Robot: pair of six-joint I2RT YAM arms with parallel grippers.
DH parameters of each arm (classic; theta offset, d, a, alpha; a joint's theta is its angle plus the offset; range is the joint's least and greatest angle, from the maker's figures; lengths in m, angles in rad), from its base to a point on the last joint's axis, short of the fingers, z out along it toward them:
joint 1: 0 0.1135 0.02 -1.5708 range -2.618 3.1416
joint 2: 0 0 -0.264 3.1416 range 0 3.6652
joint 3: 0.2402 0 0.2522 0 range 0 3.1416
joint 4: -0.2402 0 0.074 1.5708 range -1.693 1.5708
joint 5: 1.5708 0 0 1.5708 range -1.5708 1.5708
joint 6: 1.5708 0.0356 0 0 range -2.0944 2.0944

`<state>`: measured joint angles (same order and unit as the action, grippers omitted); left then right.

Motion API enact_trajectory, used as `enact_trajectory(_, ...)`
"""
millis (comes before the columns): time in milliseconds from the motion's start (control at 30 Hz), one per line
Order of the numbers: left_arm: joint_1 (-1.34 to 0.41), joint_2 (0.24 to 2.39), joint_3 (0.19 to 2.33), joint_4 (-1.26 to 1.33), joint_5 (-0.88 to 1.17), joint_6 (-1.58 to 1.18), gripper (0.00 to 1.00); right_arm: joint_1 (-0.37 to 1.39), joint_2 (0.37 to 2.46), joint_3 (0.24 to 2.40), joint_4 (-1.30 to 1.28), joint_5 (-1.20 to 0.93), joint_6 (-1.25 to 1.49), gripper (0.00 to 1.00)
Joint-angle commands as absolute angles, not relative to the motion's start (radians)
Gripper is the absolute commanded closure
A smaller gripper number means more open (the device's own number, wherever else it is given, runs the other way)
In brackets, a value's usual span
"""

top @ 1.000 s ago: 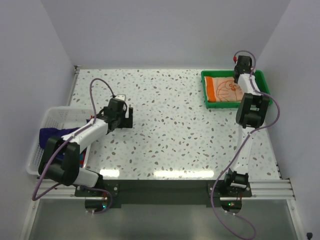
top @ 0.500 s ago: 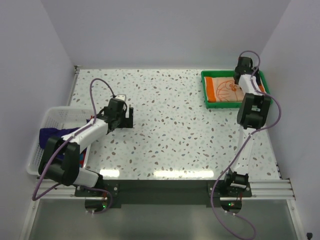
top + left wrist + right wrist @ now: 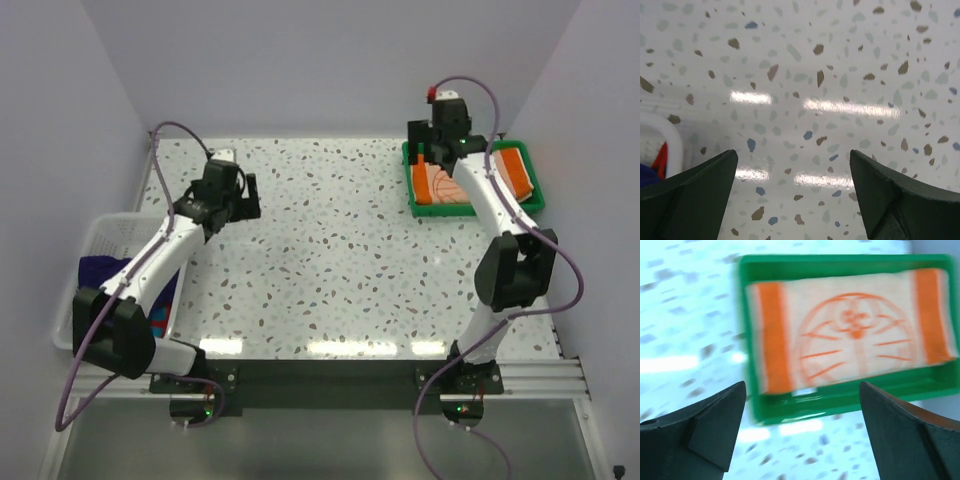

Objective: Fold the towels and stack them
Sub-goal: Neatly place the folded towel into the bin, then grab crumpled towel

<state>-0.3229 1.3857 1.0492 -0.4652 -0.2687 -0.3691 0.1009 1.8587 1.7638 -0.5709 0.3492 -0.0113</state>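
Observation:
A folded orange-and-white towel (image 3: pixel 850 335) with a cat face outline lies flat in the green tray (image 3: pixel 840 396). In the top view my right arm crosses over this towel (image 3: pixel 443 187). My right gripper (image 3: pixel 428 140) hovers over the tray's left end, open and holding nothing (image 3: pixel 802 385). A dark purple towel (image 3: pixel 100 268) and a blue one (image 3: pixel 160 308) lie heaped in the white basket (image 3: pixel 95 232) at the left. My left gripper (image 3: pixel 246 196) is open over bare speckled table (image 3: pixel 793 152), right of the basket.
The green tray (image 3: pixel 480 210) stands at the table's far right corner. The basket's rim (image 3: pixel 662 131) shows at the left edge of the left wrist view, with a bit of red cloth (image 3: pixel 660 159) inside. White walls close the table at the back and sides.
My right gripper has opened and swung left from the tray's far right to its left end, with the orange towel left in the tray. My left gripper has moved farther back on the table.

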Motion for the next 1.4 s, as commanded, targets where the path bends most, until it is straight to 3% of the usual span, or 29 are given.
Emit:
enact_trajectory(0,-0.269,1.365,1.228,-0.647,-0.406,-0.452,0.0,0.205,1.751,1.636,-0.629,0.082,0.133,0.01)
enact_trajectory(400,0.291,1.259,1.108,-0.776,-0.532,-0.551,0.0,0.55,1.523,1.261,-0.543,-0.11,0.179,0.01)
enact_trajectory(600,0.421,1.215,1.013,-0.79,-0.624,-0.649,0.0,0.594,1.493,1.186,-0.529,-0.126,0.166,0.01)
enact_trajectory(800,0.52,1.253,0.919,-0.706,-0.551,-0.627,0.03,0.615,1.48,1.172,-0.531,-0.109,0.153,0.01)
enact_trajectory(900,0.522,1.285,0.887,-0.683,-0.541,-0.632,0.11,0.614,1.483,1.173,-0.538,-0.089,0.144,0.01)
enact_trajectory(1000,0.52,1.292,0.856,-0.652,-0.554,-0.627,0.35,0.615,1.493,1.178,-0.54,-0.084,0.141,0.01)
enact_trajectory(1033,0.522,1.292,0.856,-0.65,-0.552,-0.627,0.53,0.615,1.499,1.184,-0.541,-0.083,0.141,0.01)
enact_trajectory(1067,0.522,1.287,0.856,-0.649,-0.554,-0.626,0.62,0.615,1.506,1.189,-0.548,-0.081,0.141,0.01)
enact_trajectory(1100,0.522,1.285,0.864,-0.652,-0.566,-0.623,0.79,0.615,1.512,1.193,-0.552,-0.081,0.14,0.01)
enact_trajectory(1167,0.52,1.272,0.9,-0.678,-0.59,-0.609,0.92,0.617,1.517,1.204,-0.561,-0.072,0.137,0.01)
enact_trajectory(1233,0.503,1.252,0.936,-0.696,-0.607,-0.601,0.99,0.615,1.52,1.203,-0.563,-0.066,0.135,0.01)
enact_trajectory(1367,0.399,1.18,1.058,-0.712,-0.695,-0.586,1.0,0.617,1.529,1.204,-0.572,-0.06,0.135,0.01)
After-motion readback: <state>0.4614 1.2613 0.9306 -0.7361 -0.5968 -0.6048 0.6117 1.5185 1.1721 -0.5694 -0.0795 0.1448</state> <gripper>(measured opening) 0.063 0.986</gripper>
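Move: Back and to the left of the left hand, the purple towel lies in the white basket, about 17 cm back, 25 cm left and 9 cm down; the basket's middle is at about the same spot but 11 cm down. The red-and-blue cloth is about 26 cm back, 17 cm left and 12 cm down. From the right hand, the purple towel is about 33 cm back, 77 cm left and 17 cm down. Swinging up and out to the left, the open left hand then comes back over the basket, some 28 cm left and 16 cm back, turning about 65 degrees counter-clockwise; it sinks onto the purple towel, pinches it shut and starts to rise. Meanwhile the empty right hand, still open, leaves the green bin, going left, back and lower, turns counter-clockwise and waits over bare table. ##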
